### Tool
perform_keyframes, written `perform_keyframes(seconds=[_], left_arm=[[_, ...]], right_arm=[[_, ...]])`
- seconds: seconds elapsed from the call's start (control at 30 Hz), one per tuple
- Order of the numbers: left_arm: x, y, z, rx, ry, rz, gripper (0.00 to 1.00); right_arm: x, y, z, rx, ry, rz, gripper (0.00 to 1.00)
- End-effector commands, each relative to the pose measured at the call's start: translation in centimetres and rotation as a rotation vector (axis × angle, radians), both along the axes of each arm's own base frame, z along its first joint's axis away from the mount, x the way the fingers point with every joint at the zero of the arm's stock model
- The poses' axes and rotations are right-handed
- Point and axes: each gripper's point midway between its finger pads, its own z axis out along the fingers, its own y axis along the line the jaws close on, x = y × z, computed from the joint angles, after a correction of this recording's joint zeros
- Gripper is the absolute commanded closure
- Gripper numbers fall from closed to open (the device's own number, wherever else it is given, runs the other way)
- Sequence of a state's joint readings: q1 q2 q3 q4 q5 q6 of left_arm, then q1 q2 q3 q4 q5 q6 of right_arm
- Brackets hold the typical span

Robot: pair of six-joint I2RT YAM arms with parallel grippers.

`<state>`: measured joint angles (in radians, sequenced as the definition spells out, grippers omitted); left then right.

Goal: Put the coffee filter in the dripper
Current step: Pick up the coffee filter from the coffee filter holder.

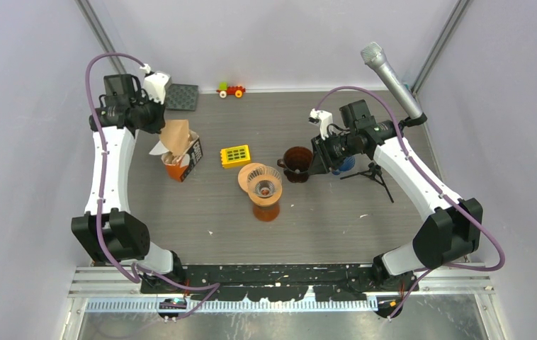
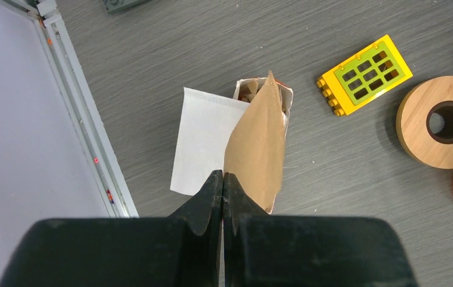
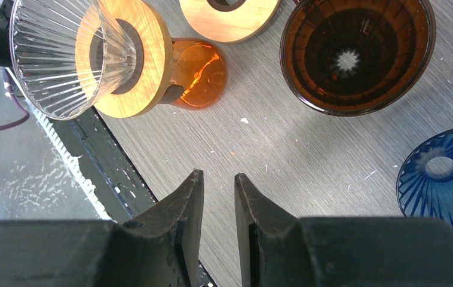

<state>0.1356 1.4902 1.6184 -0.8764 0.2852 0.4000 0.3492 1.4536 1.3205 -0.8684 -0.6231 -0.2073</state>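
Note:
A brown paper coffee filter [image 2: 257, 143] stands up out of its opened box [image 2: 245, 88], and my left gripper [image 2: 223, 174] is shut on its near edge. From above, this filter [image 1: 176, 133] shows at the back left under the left gripper [image 1: 165, 124]. A white filter [image 2: 203, 140] sticks out of the box's open top. A clear ribbed dripper [image 1: 264, 185] sits in a wooden collar on an amber carafe [image 3: 197, 72] at mid-table. A brown dripper [image 1: 297, 163] stands to its right. My right gripper [image 3: 219, 174] hangs open and empty over bare table near the brown dripper [image 3: 355, 54].
A loose wooden ring [image 1: 250, 173] and a yellow grid brick [image 1: 235, 155] lie between the box and the drippers. A blue dripper [image 3: 445, 173] sits by the right gripper. A microphone [image 1: 392, 76] on a tripod stands back right. A toy car [image 1: 231, 90] and a dark plate [image 1: 182, 97] lie at the back.

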Motion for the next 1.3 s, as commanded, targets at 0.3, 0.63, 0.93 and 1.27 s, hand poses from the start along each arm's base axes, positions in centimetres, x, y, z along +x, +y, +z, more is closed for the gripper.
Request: perform_keyframes(seconds=[0.3,0.63,0.93,1.27], left_arm=[[-0.1,-0.4,5.2,-0.015,-0.123,-0.002,1.0],[-2.1,-3.5,8.1,-0.16,-0.165,-0.079,1.0],[-7.7,-11.9,11.3,-0.5,-0.091,-0.351,1.0],[-17.3,-23.8,11.0,-0.624,0.078,-0.798,1.0]], right_arm=[[0.8,0.2,1.6,0.022,-0.05,0.006,0.69],[0.8,0.3,2.2,0.031,-0.058,0.005,0.69],[0.9,2.5,8.4,0.146,-0.157,0.056,0.54],[-3.6,7.3,15.5,0.272,-0.361,0.322,0.3]])
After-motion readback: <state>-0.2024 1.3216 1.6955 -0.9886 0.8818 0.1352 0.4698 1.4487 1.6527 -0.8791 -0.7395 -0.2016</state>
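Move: The filter is already pinched in your left gripper, above its holder. From that hand the clear dripper lies about 29 cm right, 17 back and 10 lower; the yellow brick sits near table height, 19 cm right and 2 back, the flat wooden ring 25 right and 9 back. From the right hand, the filter is some 38 cm left, 11 ahead and slightly higher; the brown dripper is 3 left, 6 ahead, 14 below. Keep the left gripper shut on the brown filter, raise it clear of the holder, then sweep it right about 20 cm and back 13 towards the clear dripper, still climbing, turning clockwise with its left side dipping. Late on, lift the empty right hand about 13 cm and 6 left towards the filter, opening its fingers wide and tipping them up. ##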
